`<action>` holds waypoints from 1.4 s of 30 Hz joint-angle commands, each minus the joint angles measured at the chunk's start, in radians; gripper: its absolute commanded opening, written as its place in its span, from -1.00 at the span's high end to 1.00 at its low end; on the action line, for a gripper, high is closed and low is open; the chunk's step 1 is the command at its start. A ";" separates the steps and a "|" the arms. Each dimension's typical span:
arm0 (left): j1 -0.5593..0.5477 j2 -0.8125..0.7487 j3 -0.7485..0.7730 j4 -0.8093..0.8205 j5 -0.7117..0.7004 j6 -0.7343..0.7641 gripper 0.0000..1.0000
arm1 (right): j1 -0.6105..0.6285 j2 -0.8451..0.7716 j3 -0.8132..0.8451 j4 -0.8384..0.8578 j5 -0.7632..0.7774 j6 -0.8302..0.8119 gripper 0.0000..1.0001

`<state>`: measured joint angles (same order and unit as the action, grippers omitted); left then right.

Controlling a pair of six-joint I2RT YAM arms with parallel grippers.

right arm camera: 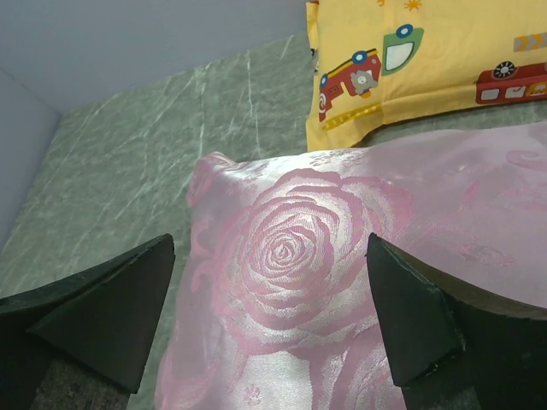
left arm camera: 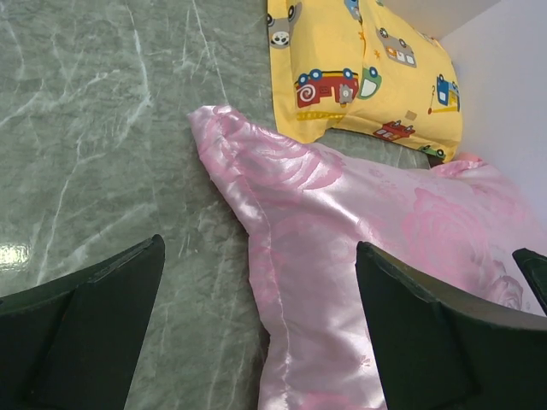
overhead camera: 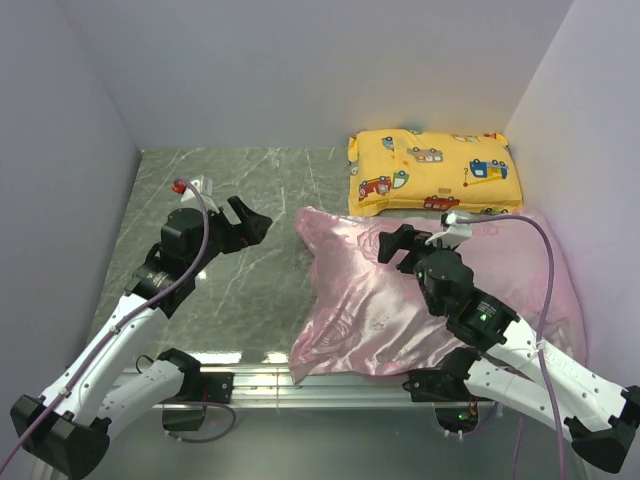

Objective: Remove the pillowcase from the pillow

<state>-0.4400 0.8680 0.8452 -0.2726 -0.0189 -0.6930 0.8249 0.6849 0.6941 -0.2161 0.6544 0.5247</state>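
The pink satin pillowcase with a rose pattern lies plump on the right half of the table and fully covers the pillow, so the white pillow is hidden. My left gripper is open, hovering over the bare table just left of the case's far left corner. My right gripper is open above the case's far part, over a big woven rose. The case fills the lower right of the left wrist view. Neither gripper holds anything.
A yellow cartoon-vehicle-print pillow lies at the back right, touching the pink case's far edge; it also shows in the left wrist view and the right wrist view. Grey marble tabletop lies to the left. White walls enclose three sides.
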 commanded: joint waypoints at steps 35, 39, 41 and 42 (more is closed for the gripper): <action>-0.430 0.588 -0.054 0.550 0.151 -0.088 0.33 | 0.006 0.211 0.073 -0.106 0.017 -0.019 -0.99; -0.401 0.521 -0.043 0.423 0.021 -0.095 0.99 | 0.006 0.229 0.102 -0.126 0.002 -0.035 -0.98; -0.341 0.471 -0.057 0.373 -0.044 -0.131 0.99 | 0.006 0.237 0.122 -0.137 -0.021 -0.063 -0.97; -0.309 0.415 -0.075 0.318 -0.076 -0.148 0.99 | 0.005 0.242 0.146 -0.137 -0.036 -0.077 -0.97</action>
<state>-0.8429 1.3891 0.7849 0.1867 0.0917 -0.8032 0.8249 0.9195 0.7631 -0.3286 0.6373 0.4889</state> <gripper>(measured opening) 0.031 0.989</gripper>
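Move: The part of the pink pillowcase just inside its left edge lies about 20 cm to the right of my left hand, some 5 cm back and 12 cm below. Its big rose print is 29 cm right and 3 ahead of that hand. From my right hand that left part is roughly 18 cm left, 2 ahead and 12 below; the rose print is 7 cm left and 10 ahead, the yellow pillow 29 ahead and 11 right. I swing my open left hand about 20 cm right and 12 cm down, drawing back a little and turning some 30 degrees clockwise, onto the left part of the pink pillowcase. I shut the fingers there, pinching the satin, then start easing back left and up. My right hand, still open, sinks over the cloth, tipping down and rolling its left side lower. ##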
